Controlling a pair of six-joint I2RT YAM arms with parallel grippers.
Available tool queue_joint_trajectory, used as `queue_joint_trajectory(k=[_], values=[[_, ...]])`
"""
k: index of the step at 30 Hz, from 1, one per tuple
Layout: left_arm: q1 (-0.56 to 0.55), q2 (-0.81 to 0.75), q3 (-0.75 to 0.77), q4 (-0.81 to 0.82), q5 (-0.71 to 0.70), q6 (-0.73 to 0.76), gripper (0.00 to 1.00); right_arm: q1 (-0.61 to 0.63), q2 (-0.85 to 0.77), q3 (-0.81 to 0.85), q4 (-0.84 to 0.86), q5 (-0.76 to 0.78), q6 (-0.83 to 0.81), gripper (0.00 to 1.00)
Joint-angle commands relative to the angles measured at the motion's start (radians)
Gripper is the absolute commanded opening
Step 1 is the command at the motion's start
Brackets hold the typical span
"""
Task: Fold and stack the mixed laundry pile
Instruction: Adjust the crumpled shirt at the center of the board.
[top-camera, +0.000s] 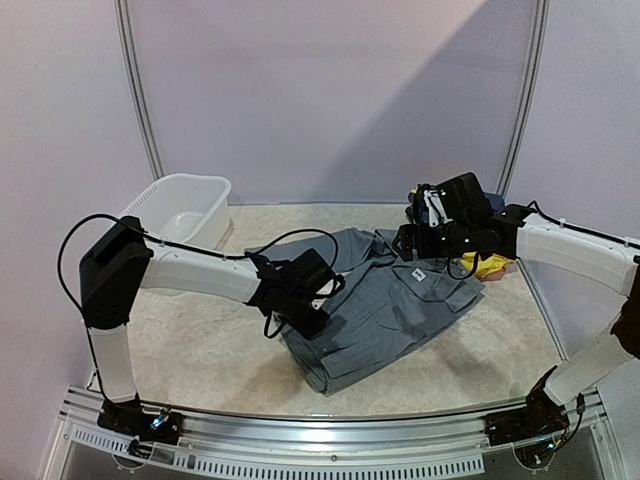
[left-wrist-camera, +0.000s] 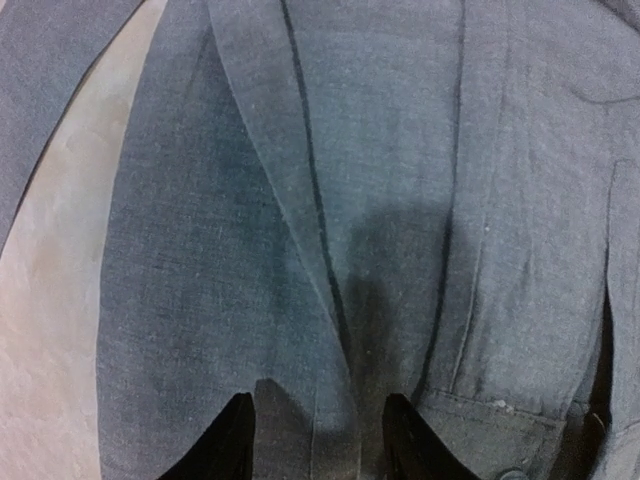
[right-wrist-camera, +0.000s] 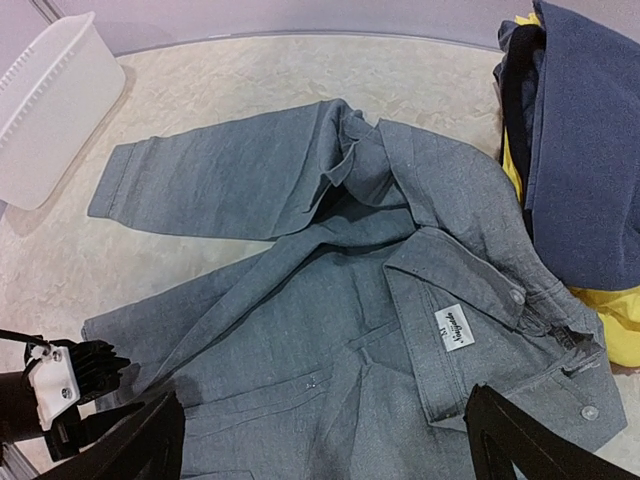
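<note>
A large grey shirt lies spread out at mid-table, collar and white label toward the right. My left gripper (top-camera: 308, 318) is down on its left part. In the left wrist view the grey shirt fills the frame, and the left gripper (left-wrist-camera: 320, 445) is closing on a ridge of that cloth bunched between its fingers. My right gripper (top-camera: 408, 242) hangs open above the collar; in its own view the right gripper (right-wrist-camera: 325, 450) stands wide over the grey shirt (right-wrist-camera: 300, 320). The rest of the mixed laundry pile, a navy garment (right-wrist-camera: 580, 150) over yellow cloth (right-wrist-camera: 612, 325), lies at the back right.
A white plastic basin (top-camera: 185, 205) stands at the back left, seen also as the basin (right-wrist-camera: 50, 100) in the right wrist view. A metal rail (top-camera: 320, 440) runs along the near table edge between the arm bases. A curved pale wall closes the back.
</note>
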Motion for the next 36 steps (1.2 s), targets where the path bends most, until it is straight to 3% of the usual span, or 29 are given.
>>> queue_joint_trajectory(k=[1, 4, 9, 17, 24, 33, 36], values=[[-0.021, 0.044, 0.027, -0.021, -0.066, 0.008, 0.39, 0.004, 0.018, -0.009, 0.009, 0.013, -0.016, 0.99], [-0.021, 0.052, 0.029, -0.022, -0.128, 0.002, 0.28, 0.004, 0.019, -0.012, 0.008, 0.012, -0.016, 0.99], [-0.021, 0.041, 0.036, -0.026, -0.202, -0.005, 0.0, 0.005, 0.02, -0.015, 0.007, 0.012, -0.016, 0.99], [0.007, -0.035, 0.056, -0.049, -0.224, -0.013, 0.0, 0.005, 0.021, -0.015, 0.002, 0.01, -0.017, 0.99], [0.152, -0.108, 0.044, -0.057, -0.19, -0.05, 0.0, 0.004, -0.008, -0.028, 0.001, 0.0, -0.015, 0.99], [0.37, -0.01, 0.103, -0.084, -0.121, -0.069, 0.0, 0.004, -0.009, -0.044, 0.018, -0.034, -0.001, 0.99], [0.403, 0.032, 0.123, -0.11, -0.138, -0.085, 0.08, 0.005, 0.002, -0.031, 0.01, -0.049, 0.005, 0.99]])
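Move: The left hand hangs half open just over a loose fold in the shirt's left part, which lies about 2 cm below it and about 1 cm ahead and left. From there the sleeve cuff is some 18 cm ahead and 15 cm left, the collar label about 13 cm ahead and 26 cm right, the white basket roughly 24 cm ahead and 34 cm left. From the right hand, that fold is about 24 cm left, 8 cm back and 18 cm down. Down about a centimetre first, the left hand shuts its fingers and pinches the fold, creeping forward and left. Then it drags the cloth diagonally forward and left towards the sleeve cuff, some 19 cm in all, quickening as it rises and dipping slightly near the end, while the wrist turns nearly 30 degrees counter-clockwise. ##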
